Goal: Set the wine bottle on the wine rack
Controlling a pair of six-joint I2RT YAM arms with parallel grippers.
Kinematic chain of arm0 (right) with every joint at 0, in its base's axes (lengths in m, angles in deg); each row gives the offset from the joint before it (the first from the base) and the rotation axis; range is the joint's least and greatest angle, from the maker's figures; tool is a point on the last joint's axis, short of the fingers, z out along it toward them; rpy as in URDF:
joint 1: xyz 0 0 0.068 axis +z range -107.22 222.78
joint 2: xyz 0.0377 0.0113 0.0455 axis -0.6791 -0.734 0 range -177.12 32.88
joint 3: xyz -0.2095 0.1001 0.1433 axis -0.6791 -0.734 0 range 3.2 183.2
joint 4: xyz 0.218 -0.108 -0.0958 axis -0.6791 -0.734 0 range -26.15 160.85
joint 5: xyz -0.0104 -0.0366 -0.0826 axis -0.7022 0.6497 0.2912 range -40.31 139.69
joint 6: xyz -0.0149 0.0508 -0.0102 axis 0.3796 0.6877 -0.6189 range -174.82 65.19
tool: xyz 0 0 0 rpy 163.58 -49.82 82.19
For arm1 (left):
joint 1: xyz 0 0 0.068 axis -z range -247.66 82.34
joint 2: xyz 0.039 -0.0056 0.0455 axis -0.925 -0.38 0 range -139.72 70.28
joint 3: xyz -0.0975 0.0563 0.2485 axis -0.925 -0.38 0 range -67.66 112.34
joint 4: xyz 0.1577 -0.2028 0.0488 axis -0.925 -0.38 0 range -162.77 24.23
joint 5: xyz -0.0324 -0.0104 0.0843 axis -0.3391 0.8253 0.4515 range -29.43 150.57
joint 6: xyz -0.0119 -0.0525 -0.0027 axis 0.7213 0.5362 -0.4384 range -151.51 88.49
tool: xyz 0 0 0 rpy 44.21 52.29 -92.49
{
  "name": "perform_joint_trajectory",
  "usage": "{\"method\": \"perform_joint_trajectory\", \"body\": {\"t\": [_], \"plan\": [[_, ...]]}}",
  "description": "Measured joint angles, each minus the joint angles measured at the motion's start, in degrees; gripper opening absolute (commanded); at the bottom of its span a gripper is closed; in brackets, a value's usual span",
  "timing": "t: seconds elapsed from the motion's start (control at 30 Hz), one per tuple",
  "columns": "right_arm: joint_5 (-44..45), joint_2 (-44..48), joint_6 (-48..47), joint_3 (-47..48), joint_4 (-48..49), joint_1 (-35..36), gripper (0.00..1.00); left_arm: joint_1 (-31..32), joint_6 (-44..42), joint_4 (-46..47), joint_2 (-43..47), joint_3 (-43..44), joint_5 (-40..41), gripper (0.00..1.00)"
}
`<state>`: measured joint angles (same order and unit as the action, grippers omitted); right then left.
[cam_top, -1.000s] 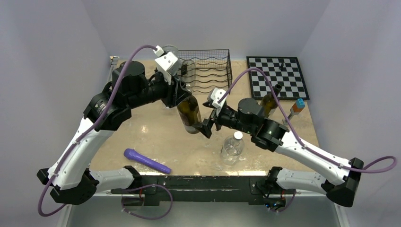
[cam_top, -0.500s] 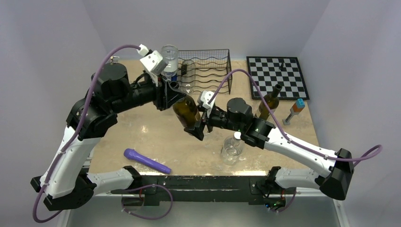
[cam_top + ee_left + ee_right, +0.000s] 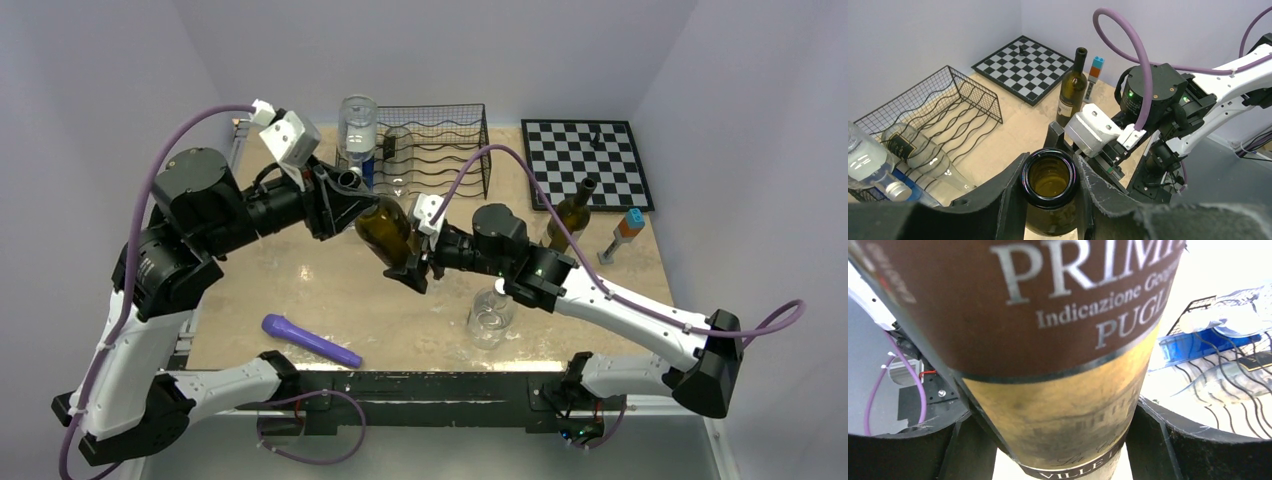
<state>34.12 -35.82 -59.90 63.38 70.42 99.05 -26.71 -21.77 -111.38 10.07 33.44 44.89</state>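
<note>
A dark brown wine bottle (image 3: 388, 234) with a brown and gold label hangs tilted above the table's middle, held between both arms. My left gripper (image 3: 347, 192) is shut on its neck just below the open mouth (image 3: 1049, 176). My right gripper (image 3: 412, 270) is shut on the bottle's lower body; its fingers (image 3: 1158, 440) flank the label (image 3: 1063, 340) on both sides. The black wire wine rack (image 3: 440, 150) stands at the back centre, just beyond the bottle. It also shows in the left wrist view (image 3: 938, 107) and in the right wrist view (image 3: 1220, 365).
A clear water bottle (image 3: 358, 125) and a clear glass bottle (image 3: 396, 150) occupy the rack's left side. A chessboard (image 3: 588, 162) lies back right. In front of it are a second wine bottle (image 3: 570, 215) and a blue-topped stack of toy bricks. Near the front are a plastic bottle (image 3: 490, 312) and a purple tool (image 3: 310, 340).
Both arms have carried the bottle a little left and towards the back. The left arm has swung leftward and risen. The right arm has followed, still at the bottle's base.
</note>
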Motion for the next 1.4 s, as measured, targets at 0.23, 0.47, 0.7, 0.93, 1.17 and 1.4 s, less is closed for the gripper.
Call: {"method": "perform_joint_trajectory", "body": {"t": [0.23,0.47,0.7,0.93,1.17,1.4], "plan": [[4.81,2.69,-4.37,0.72,-1.95,0.79,0.0,-0.02,-0.5,6.16,5.18,-5.97,-1.36,0.7],[16.55,5.88,-7.45,2.99,-5.29,-0.76,0.0,0.11,-1.44,9.55,10.91,-8.76,-2.78,0.99],[26.56,8.9,-18.29,6.54,-5.09,-0.76,0.0,0.11,-2.16,8.59,11.96,-7.65,2.34,0.99],[32.92,10.38,-33.31,4.68,-1.57,-0.79,0.0,0.11,-3.54,6.67,13.31,-7.52,5.51,0.99],[36.06,11.15,-45.97,-1.53,0.46,-0.76,0.0,0.11,-3.04,6.03,13.16,-6.19,3.96,0.99],[37.03,11.91,-58.84,-10.69,6.6,-0.04,0.0,0.11,-2.75,6.08,11.3,-7.78,0.22,0.99]]}}
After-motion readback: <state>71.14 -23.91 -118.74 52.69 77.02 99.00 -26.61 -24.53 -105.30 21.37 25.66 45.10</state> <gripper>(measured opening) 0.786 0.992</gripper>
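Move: The wine bottle hangs steeply between both hands, its neck in the left fingers and its lower label in the right. From the right hand the wine rack's middle lies roughly 35 cm ahead, 3 cm right and 21 cm lower; from the left hand, some 37 cm ahead, 8 cm right and 40 cm lower. The clear bottle lying in the rack is about 37 cm ahead and 2 cm left of the right hand; the clear jug stands 9 cm back and 17 cm right of that hand. The wine bottle passes wholly to the right hand: the left fingers spread wide and let go of its neck, backing off about 5 cm back, left and up. Keeping its grip on the label, the right hand carries the bottle some 13 cm right and 9 cm forward, rising about 11 cm then sinking 7, while its wrist rolls the neck over to the left and back towards the robot. ##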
